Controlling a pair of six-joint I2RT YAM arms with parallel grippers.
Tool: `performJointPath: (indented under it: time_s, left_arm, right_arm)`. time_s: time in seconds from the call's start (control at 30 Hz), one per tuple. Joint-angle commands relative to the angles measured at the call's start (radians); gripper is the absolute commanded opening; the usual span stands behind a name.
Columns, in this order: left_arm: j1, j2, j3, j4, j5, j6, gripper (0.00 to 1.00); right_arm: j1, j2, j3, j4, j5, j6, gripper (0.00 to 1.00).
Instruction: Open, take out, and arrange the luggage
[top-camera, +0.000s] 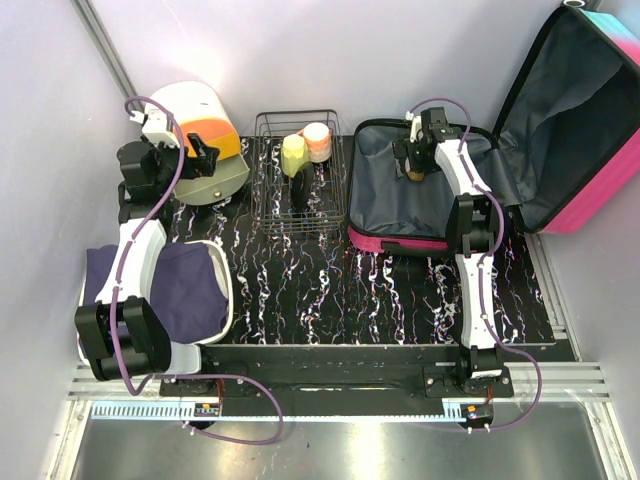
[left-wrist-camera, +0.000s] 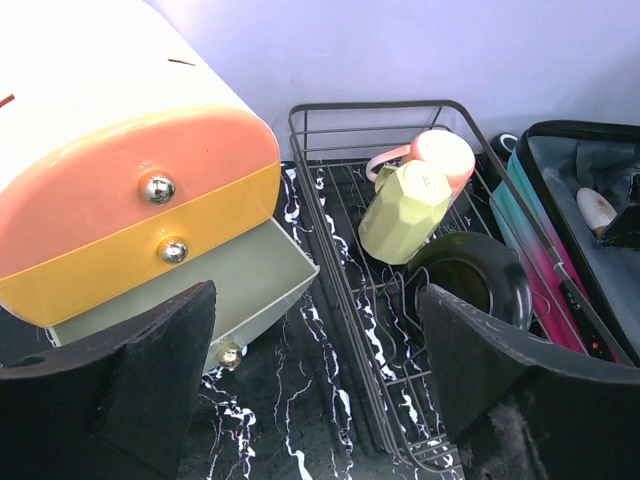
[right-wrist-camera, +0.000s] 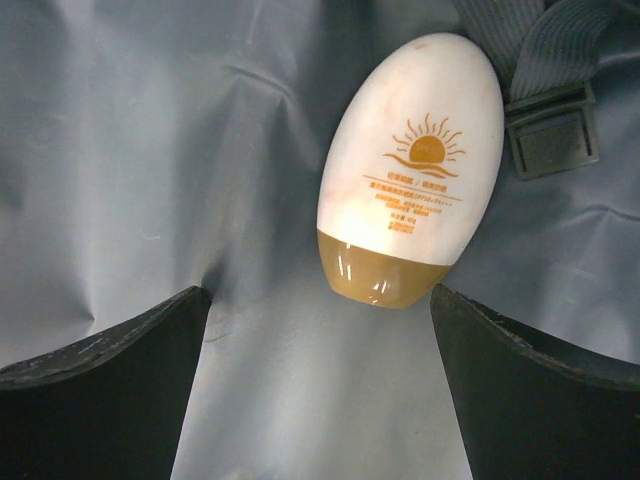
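Note:
The luggage (top-camera: 400, 243) lies open at the back right, its pink shell rim around a grey lining, and its lid (top-camera: 570, 110) leans against the right wall. Inside it lies a white egg-shaped bottle (right-wrist-camera: 410, 170) with a gold cap, beside a strap buckle (right-wrist-camera: 552, 130). My right gripper (right-wrist-camera: 318, 300) hangs open just above the lining, the bottle's cap between and slightly ahead of its fingertips, untouched. My left gripper (left-wrist-camera: 318, 290) stands open and empty over the tabletop, between the drawer box (left-wrist-camera: 120, 150) and the wire basket (left-wrist-camera: 330, 210).
The drawer box's bottom grey drawer (left-wrist-camera: 240, 270) is pulled out. The basket holds a green cup (left-wrist-camera: 405, 210), a pink cup (left-wrist-camera: 440, 155) and a black bowl (left-wrist-camera: 470, 280). Dark folded cloth (top-camera: 185, 285) lies in a white tray at the front left.

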Motion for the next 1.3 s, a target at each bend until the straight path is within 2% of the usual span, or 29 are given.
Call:
performJointPath:
  time_s: [0.0, 0.3, 0.67, 0.87, 0.97, 1.03, 1.13, 1.27]
  left_arm:
    - [-0.003, -0.031, 0.043, 0.022, 0.029, -0.001, 0.87]
    - [-0.01, -0.028, 0.046, 0.053, 0.026, -0.016, 0.87]
    - [-0.012, 0.006, 0.07, 0.065, 0.032, -0.052, 0.88]
    - [-0.01, 0.018, 0.082, 0.046, 0.024, -0.042, 0.88]
    - [-0.01, 0.031, 0.096, 0.046, 0.033, -0.047, 0.88]
    - [-0.012, 0.041, 0.115, 0.042, 0.043, -0.047, 0.87]
    - [-0.014, 0.066, 0.159, 0.01, 0.081, -0.032, 0.87]
    - [-0.018, 0.097, 0.216, -0.036, 0.144, 0.007, 0.87]
  right_arm:
    - [-0.007, 0.005, 0.069, 0.03, 0.034, 0.017, 1.0]
    - [-0.018, 0.036, 0.058, 0.147, 0.078, 0.044, 0.97]
    - [-0.025, 0.079, 0.022, 0.182, 0.135, 0.026, 0.89]
    - [-0.033, 0.099, 0.008, 0.174, 0.135, 0.044, 0.88]
    - [-0.035, 0.103, 0.015, 0.176, 0.096, 0.049, 0.77]
    - [-0.036, 0.089, 0.015, 0.176, 0.073, 0.04, 0.62]
    - [-0.035, 0.041, -0.003, 0.182, 0.037, 0.015, 0.47]
    - [-0.036, -0.044, -0.078, 0.207, -0.003, -0.017, 0.41]
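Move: Lying in the open luggage, the white sunscreen bottle is about 5 cm ahead of the right hand, 3 cm to its right and some 3 cm lower. The strap buckle lies about 6 cm ahead of that hand, 7 cm to its right and 4 cm below it. The luggage's left rim, level with the bottle, is roughly 16 cm to the hand's left. From the left hand the bottle is about 20 cm ahead, 55 cm right and 28 cm below. Easing forward about 3.5 cm over the bottle, the open right hand then shifts some 2–3 cm right and sinks about 3 cm, turning slightly clockwise. It stops there, and its fingers close from wide to about two-thirds, pinching the bottle's sides near the gold cap end. Meanwhile the empty left hand rises about 2 cm and edges forward in front of the drawer box, still open. ##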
